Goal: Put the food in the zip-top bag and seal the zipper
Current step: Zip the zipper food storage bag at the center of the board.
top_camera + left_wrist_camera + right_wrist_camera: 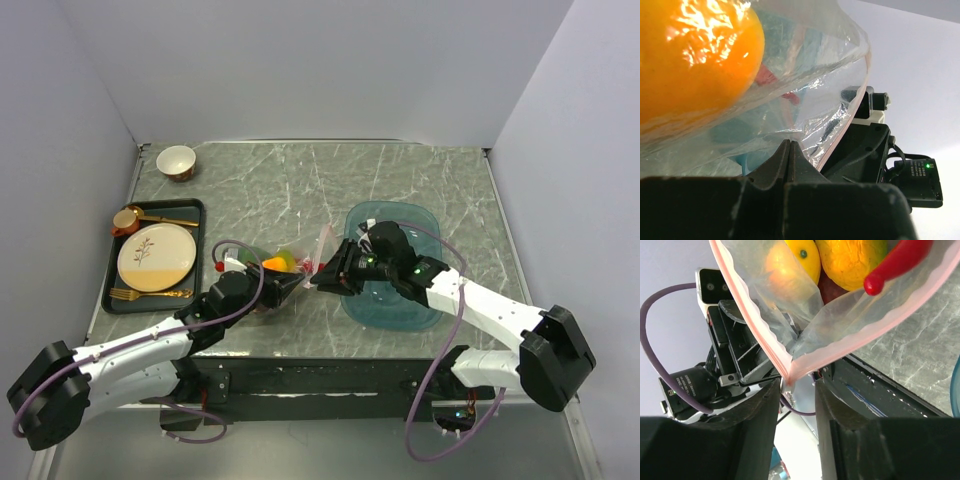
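The zip-top bag (pixel 292 262) hangs between my two grippers near the table's middle, with food inside. In the right wrist view I see orange-yellow mangoes (pixel 855 260) and a red chili (pixel 895 265) in it. My left gripper (pixel 290 285) is shut on the bag's clear film (pixel 805 110), just below a mango (pixel 690 60). My right gripper (pixel 322 277) is open. The corner of the zipper (pixel 875 325) sits between its fingers (pixel 765 405), against the left one. The zipper's pink edge (pixel 852 107) also shows in the left wrist view. The mouth gapes open.
A teal translucent tray (pixel 400 312) lies under my right arm. A black tray (pixel 195 215) at the left holds a cream plate (pixel 157 257), gold cutlery (pixel 150 293) and a copper cup (pixel 125 221). A small bowl (pixel 176 161) stands at the back left.
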Motion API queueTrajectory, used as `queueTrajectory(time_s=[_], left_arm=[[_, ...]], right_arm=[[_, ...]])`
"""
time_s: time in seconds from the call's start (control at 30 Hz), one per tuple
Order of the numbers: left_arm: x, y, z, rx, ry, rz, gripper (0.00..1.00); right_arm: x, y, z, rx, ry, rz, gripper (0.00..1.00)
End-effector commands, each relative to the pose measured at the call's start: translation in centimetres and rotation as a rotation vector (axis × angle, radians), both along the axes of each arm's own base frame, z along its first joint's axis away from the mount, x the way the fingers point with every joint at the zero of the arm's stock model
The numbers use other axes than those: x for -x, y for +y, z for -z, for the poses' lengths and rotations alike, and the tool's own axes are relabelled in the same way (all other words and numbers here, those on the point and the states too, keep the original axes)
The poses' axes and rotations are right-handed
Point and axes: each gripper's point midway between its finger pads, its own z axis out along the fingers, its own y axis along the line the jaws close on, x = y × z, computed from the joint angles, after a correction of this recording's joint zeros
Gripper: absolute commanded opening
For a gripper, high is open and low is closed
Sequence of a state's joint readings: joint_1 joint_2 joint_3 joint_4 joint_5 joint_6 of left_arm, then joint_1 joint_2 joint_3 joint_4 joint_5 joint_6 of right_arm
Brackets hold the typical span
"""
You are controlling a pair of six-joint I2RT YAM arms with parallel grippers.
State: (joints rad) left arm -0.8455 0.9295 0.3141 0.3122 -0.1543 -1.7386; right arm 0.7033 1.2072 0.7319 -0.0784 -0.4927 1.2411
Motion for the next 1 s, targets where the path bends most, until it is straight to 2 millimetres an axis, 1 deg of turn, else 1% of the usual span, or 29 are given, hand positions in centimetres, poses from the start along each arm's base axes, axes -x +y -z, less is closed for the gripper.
queueTrajectory(time_s=[0.0,0.17,0.2,0.23,0.3,0.33,0.4,0.43,0.47,0.53,0.6,0.63,0.7,0.73,0.77,0.83,0.97], left_arm=[[-0.4,-0.4,-1.7,0.036,-0.052,0.003,0.01],[-0.3,-0.4,-1.6,0.031,-0.05,0.007,0.01],[-0.4,-0.4,-1.8,0.034,-0.053,0.007,0.01],[-0.4,-0.4,-1.7,0.032,-0.053,0.007,0.01],[-0.4,-0.5,-1.7,0.03,-0.051,0.007,0.01],[-0.3,-0.5,-1.6,0.03,-0.049,0.009,0.01],[-0.3,-0.5,-1.6,0.033,-0.048,0.011,0.01],[-0.3,-0.5,-1.7,0.035,-0.05,0.011,0.01],[-0.3,-0.5,-1.6,0.035,-0.046,0.012,0.01],[-0.2,-0.6,-1.8,0.045,-0.044,0.017,0.02],[0.0,-0.7,-1.9,0.058,-0.042,0.027,0.11],[0.0,-0.7,-2.0,0.061,-0.041,0.03,0.17],[0.2,-0.7,-1.9,0.061,-0.037,0.034,0.23],[0.3,-0.7,-1.9,0.062,-0.034,0.038,0.31],[0.4,-0.7,-1.9,0.065,-0.037,0.041,0.34],[0.5,-0.5,-1.9,0.08,-0.045,0.038,0.38],[0.7,-0.2,-2.2,0.11,-0.05,0.026,0.39]], right_arm=[[-0.4,1.2,-2.3,-0.064,-0.055,-0.027,0.4],[-0.4,1.2,-2.4,-0.07,-0.059,-0.028,0.34],[-0.4,1.2,-2.4,-0.072,-0.06,-0.031,0.31],[-0.4,1.3,-2.3,-0.071,-0.057,-0.032,0.26],[-0.4,1.4,-2.4,-0.072,-0.059,-0.041,0.19],[-0.5,1.4,-2.2,-0.068,-0.056,-0.038,0.13],[-0.4,1.5,-2.2,-0.069,-0.051,-0.041,0.09],[-0.4,1.4,-2.1,-0.068,-0.05,-0.038,0.05],[-0.7,1.6,-2.5,-0.083,-0.071,-0.036,0.04],[-0.8,1.6,-2.6,-0.087,-0.075,-0.028,0.02],[-0.9,1.6,-2.9,-0.1,-0.081,-0.023,0.01],[-0.9,1.5,-2.8,-0.098,-0.081,-0.015,0.0],[-1.1,1.5,-3.1,-0.105,-0.091,-0.006,0.0],[-1.2,1.4,-3.1,-0.101,-0.094,0.0,0.0],[-1.3,1.3,-3.1,-0.097,-0.098,0.008,0.0],[-1.5,1.4,-3.3,-0.095,-0.106,0.009,0.0],[-1.6,1.4,-3.1,-0.088,-0.108,0.012,0.0]])
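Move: The zipper's near end lies almost between the right fingertips, about 1 cm to that hand's left. From the right hand, the red chili in the open bag is some 4 cm ahead and level sideways, the orange mango about 5 cm ahead and 7 cm left, both lower; the blue tray's middle is 4 cm ahead, 17 cm right. The zipper end is about 2 cm right of the left hand, level fore-and-aft. Easing 1 cm forward-left, the right hand pinches the zipper's near end; the left fingers then open about a third. ##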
